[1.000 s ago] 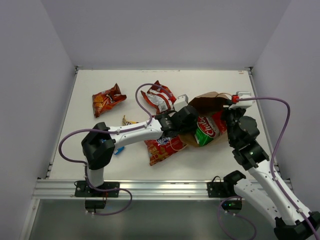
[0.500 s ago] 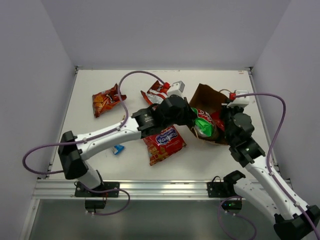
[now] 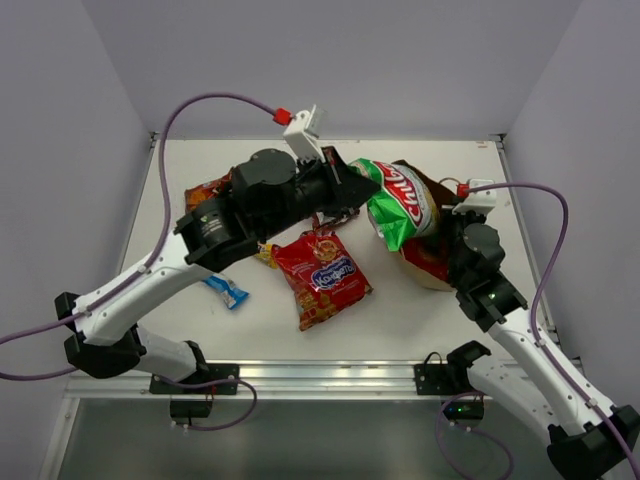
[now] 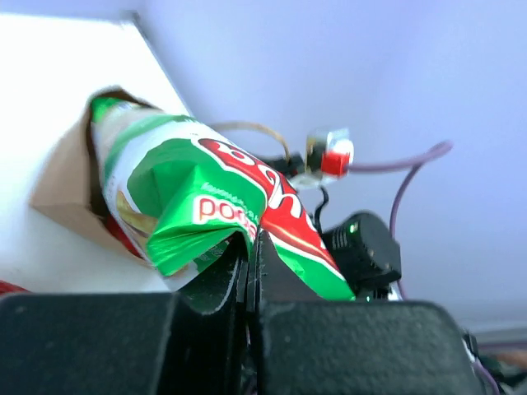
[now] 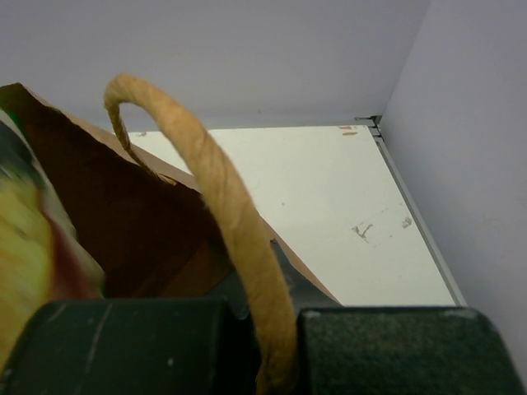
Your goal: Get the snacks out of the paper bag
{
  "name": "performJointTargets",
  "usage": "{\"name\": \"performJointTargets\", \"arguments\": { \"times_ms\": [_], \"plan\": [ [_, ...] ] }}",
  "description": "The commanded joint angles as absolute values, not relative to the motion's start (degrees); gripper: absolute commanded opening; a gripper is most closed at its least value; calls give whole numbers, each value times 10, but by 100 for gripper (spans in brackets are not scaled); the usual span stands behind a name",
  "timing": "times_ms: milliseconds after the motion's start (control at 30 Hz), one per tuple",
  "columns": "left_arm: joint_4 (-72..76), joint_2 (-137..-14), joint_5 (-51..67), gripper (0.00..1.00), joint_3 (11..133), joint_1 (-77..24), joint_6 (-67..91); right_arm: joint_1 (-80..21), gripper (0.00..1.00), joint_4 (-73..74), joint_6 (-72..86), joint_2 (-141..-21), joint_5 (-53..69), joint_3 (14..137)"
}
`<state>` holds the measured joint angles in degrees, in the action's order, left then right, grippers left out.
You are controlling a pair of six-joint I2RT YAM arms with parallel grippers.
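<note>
My left gripper point(image 3: 352, 186) is shut on a corner of a green-white chip bag point(image 3: 401, 205), which hangs in the air with its lower end at the mouth of the brown paper bag point(image 3: 432, 262). The left wrist view shows the foil point(image 4: 206, 197) pinched between shut jaws point(image 4: 251, 251), with the paper bag point(image 4: 64, 185) behind. My right gripper point(image 3: 456, 231) is shut on the bag's twisted handle point(image 5: 239, 230); the brown bag wall point(image 5: 140, 222) lies to its left. On the table lie a red chip bag point(image 3: 320, 276), a blue bar point(image 3: 226, 292) and an orange-red bag point(image 3: 204, 188).
The raised left arm point(image 3: 240, 205) hides part of the table's middle, with a yellow packet edge point(image 3: 265, 256) showing under it. White walls enclose the table point(image 3: 470, 310) on three sides, and an aluminium rail point(image 3: 300, 375) runs along the near edge.
The left gripper closed on the green-white chip bag and rose up and back, pulling it out of the paper bag. The paper bag tipped upright; the right gripper kept hold of the handle.
</note>
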<state>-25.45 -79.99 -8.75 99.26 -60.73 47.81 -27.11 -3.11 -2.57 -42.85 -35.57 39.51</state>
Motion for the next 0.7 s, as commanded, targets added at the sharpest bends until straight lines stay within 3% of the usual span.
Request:
{"name": "performJointTargets", "arguments": {
  "times_ms": [0,133,400,667],
  "plan": [
    [-300,-757,-183,0,1102,-586,407,-272,0,-18,-15,-427,-385,392],
    [-352,-744,-278,0,1179,-555,344,-272,0,-11,-11,-425,-382,397],
    [-317,-776,-418,0,1204,-519,208,-272,0,15,-6,-417,-373,411],
    [-263,-880,-275,0,1188,-337,175,-272,0,28,-4,-402,-356,417]
  ]
}}
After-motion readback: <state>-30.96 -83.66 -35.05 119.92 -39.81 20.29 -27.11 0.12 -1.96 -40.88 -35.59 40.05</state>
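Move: My left hand already pinches the green snack bag, its lower end still at the paper bag's mouth. The open table it is headed for lies about 30 cm ahead, 25 to the left and 45 below; the Doritos bag is roughly 21 ahead, 35 left, the red-and-white bag 23 ahead, 9 left. The paper bag sits some 14 cm right, 5 ahead and 30 lower. From my right hand, that open spot is about 23 cm ahead and 45 left. I swing the green snack bag away from the paper bag with my left hand, some 20 cm left while rising about 13, then reach forward and begin to sink towards the far left of the table. The wrist turns about 45 degrees counter-clockwise and tips the fingers up; they stay shut on the bag. My right hand keeps holding the paper bag's rim in place. ##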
